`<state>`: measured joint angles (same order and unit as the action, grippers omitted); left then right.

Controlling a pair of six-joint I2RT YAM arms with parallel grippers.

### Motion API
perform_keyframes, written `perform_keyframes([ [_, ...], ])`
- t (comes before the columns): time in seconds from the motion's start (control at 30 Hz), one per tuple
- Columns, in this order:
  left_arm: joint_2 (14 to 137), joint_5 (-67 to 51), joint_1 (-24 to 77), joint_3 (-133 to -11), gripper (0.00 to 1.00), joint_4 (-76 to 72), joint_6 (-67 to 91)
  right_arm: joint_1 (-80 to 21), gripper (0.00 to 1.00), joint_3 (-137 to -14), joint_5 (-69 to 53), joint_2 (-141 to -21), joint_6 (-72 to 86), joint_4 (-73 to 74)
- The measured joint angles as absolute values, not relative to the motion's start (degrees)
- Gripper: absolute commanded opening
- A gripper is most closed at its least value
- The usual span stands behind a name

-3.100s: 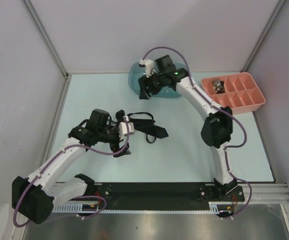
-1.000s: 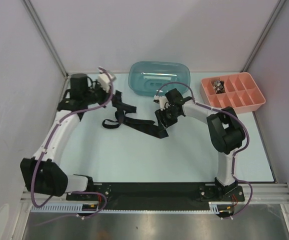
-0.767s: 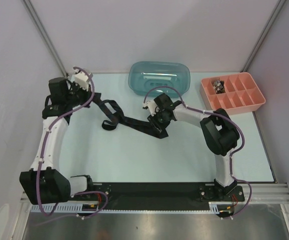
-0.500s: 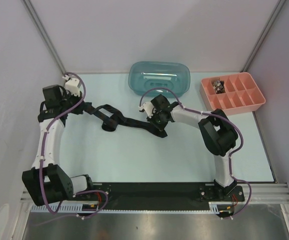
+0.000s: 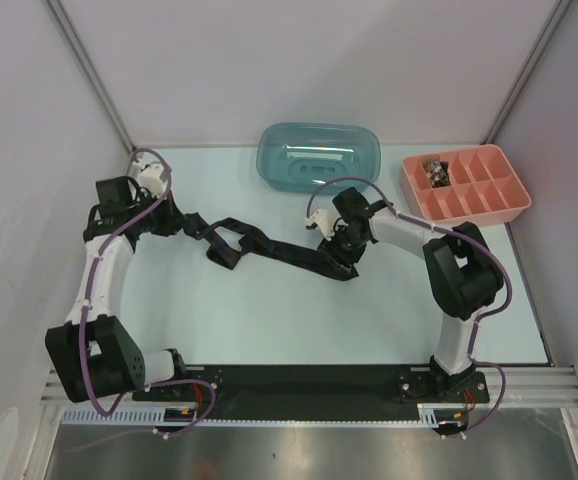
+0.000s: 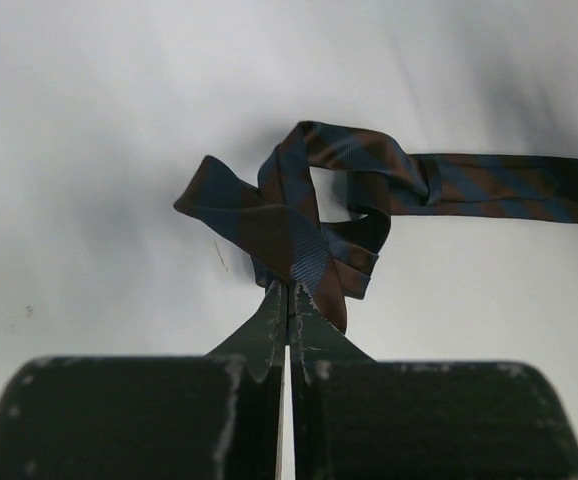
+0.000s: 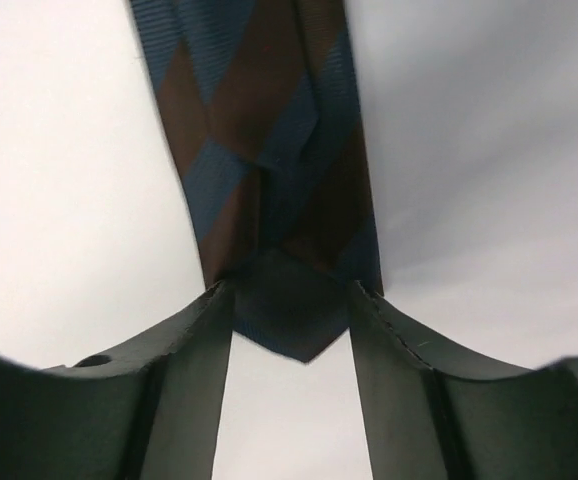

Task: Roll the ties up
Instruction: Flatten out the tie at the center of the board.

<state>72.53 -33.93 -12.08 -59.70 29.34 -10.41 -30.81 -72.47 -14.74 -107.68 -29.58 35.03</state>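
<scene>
One tie (image 5: 269, 245), dark with blue and brown stripes, lies stretched across the table from left to middle, with a tangled loop (image 5: 224, 245) near its left part. My left gripper (image 5: 174, 222) is at the back left, shut on the tie's doubled-over middle (image 6: 299, 240), which bunches into folds just past the fingertips (image 6: 269, 310). At the middle, my right gripper (image 5: 344, 252) stands over the tie's wide pointed tip (image 7: 289, 330). Its jaws are apart and straddle the flat tip, touching its edges.
A teal tub (image 5: 269, 150) stands at the back centre. A pink compartment tray (image 5: 514, 205) sits at the back right, with small items (image 5: 435, 170) in one corner cell. Grey walls close the left, back and right sides.
My left gripper has drawn the tie's doubled-over middle towards the back left, pulling the crumpled tie out long. My right gripper came from the tub to the wide tip.
</scene>
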Motion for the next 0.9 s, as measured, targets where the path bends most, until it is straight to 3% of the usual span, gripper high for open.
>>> perform_keyframes([
  [0.5,82.7,-34.54,-11.53,-63.59,0.01,27.94,-8.01,-35.11,0.5,-85.95,-19.9,-113.91,-23.62,34.39],
  [0.67,85.69,-33.19,-11.49,-65.84,0.01,27.29,-7.33,-35.97,0.32,-87.05,-19.64,-119.09,-22.81,33.61],
  [0.73,87.29,-31.42,-11.46,-66.89,0.06,26.5,-6.83,-36.18,0.24,-87.44,-19.42,-119.42,-22.94,33.17],
  [0.77,88.14,-30.17,-11.49,-67.44,0.17,25.78,-6.39,-36.29,0.17,-87.44,-19.31,-119.46,-23.05,32.77],
  [0.9,90.85,-26.13,-11.55,-70.06,0.38,23.86,-4.89,-36.29,0.02,-86.7,-18.31,-119.59,-23.81,31.88],
])
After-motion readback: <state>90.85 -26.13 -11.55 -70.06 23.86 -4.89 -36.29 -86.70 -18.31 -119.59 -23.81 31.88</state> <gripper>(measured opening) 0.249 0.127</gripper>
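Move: The tie's middle stretch lies about 9 cm to the right hand's left and 3 cm ahead, barely below; the tie's wide end is just under it, 2 cm right and 1 cm back. The tray is some 26 cm ahead, 6 cm left. The left hand still pinches the tail; the bare board it heads over is about 9 cm ahead, 3 cm left, 16 cm below, the folded corner 3 cm back, 7 cm right. Right hand hops about 9 cm left, pinches the tie; left carries the tail 7 cm forward, opening late. ##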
